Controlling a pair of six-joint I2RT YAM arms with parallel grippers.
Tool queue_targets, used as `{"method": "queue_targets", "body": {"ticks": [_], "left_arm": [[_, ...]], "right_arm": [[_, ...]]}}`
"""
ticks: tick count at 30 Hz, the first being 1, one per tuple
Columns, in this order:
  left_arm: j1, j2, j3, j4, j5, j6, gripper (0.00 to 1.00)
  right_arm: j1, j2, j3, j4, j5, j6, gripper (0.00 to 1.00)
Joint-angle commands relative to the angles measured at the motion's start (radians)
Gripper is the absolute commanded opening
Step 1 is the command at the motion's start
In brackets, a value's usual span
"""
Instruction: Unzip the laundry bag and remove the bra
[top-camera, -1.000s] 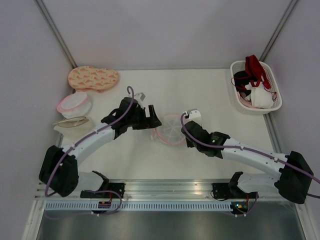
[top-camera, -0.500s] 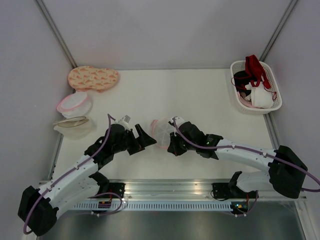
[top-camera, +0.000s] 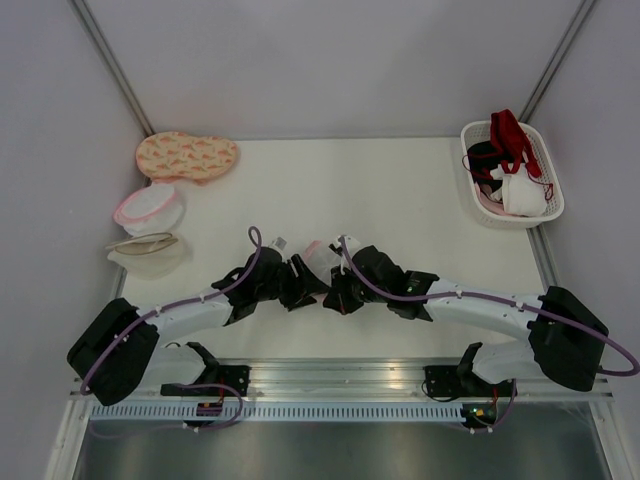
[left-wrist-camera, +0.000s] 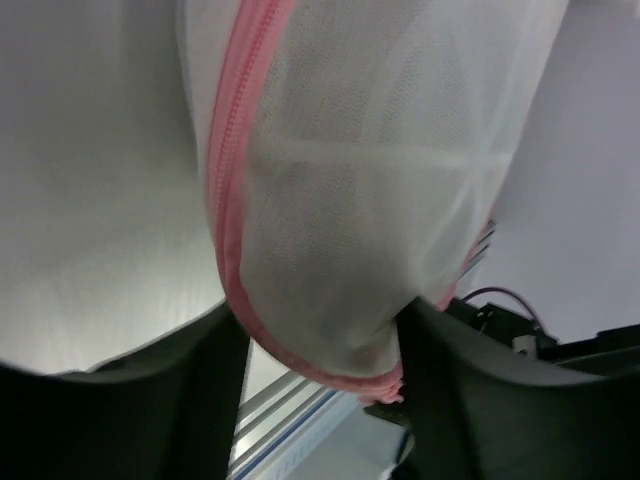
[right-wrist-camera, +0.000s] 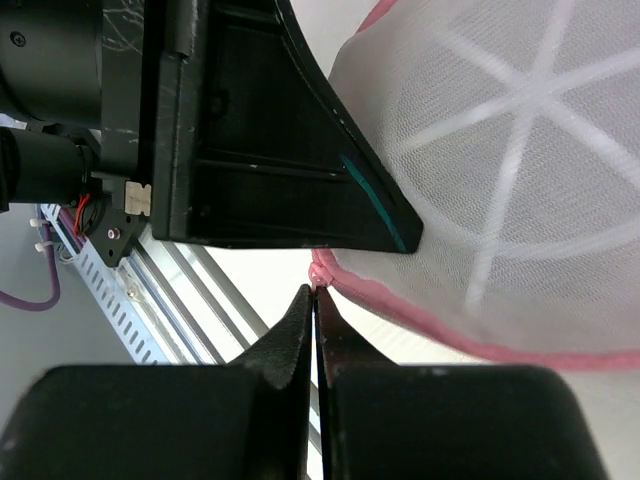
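Note:
The laundry bag (top-camera: 318, 252), see-through white mesh with a pink zipper rim, sits lifted and tilted between both grippers near the table's front middle. My left gripper (top-camera: 305, 285) is closing on the bag's lower edge; in the left wrist view the mesh (left-wrist-camera: 340, 200) bulges between its two dark fingers (left-wrist-camera: 205, 390). My right gripper (right-wrist-camera: 315, 290) is shut on the pink zipper pull (right-wrist-camera: 319, 272) at the bag's rim (right-wrist-camera: 520, 170). The left gripper's finger (right-wrist-camera: 270, 150) sits just above it. The bra does not show clearly; the mesh only looks faintly grey inside.
A white basket (top-camera: 478, 132) with red, black and white garments stands at the back right. At the left edge lie a fuller pink-rimmed bag (top-camera: 148, 208), a beige-rimmed mesh bag (top-camera: 145, 245) and an orange patterned piece (top-camera: 187, 156). A metal rail (top-camera: 330, 375) runs along the front.
The right gripper pulled the bag left and toward the front. The left arm drew back, then swung in and began closing on the bag's edge beside the right gripper.

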Motion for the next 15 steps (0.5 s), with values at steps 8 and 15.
{"method": "queue_targets", "body": {"ticks": [8,15], "left_arm": [[-0.001,0.022,0.064,0.045,-0.093,-0.003,0.14],[0.034,0.022,0.087,-0.009,-0.101,0.088,0.14]], "right_arm": [[0.026,-0.039,0.005,-0.048,0.037,-0.01,0.0],[0.033,-0.021,0.072,-0.366,0.214,-0.039,0.01]]}}
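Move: The bag's zip edge lies between the left hand's open fingers, about 1 cm ahead of the hand point and 1 cm right, level with it. The zip pull is some 4 cm back and 5 cm right of the left hand; the bag's middle is about 6 cm ahead, 1 cm right and a little lower. The pull is already in the right hand's shut fingers, with the zip edge about 4 cm ahead and 5 cm left of that hand. The left fingers close from well open and pinch the bag's zip edge, mesh and pink band together, while the hand eases about 1.5 cm forward and as far up, edging slightly right. The right hand keeps its shut grip on the zip pull, stays put at first, then draws some 1.5 cm to the right and 1 cm down, away from the left grip. ##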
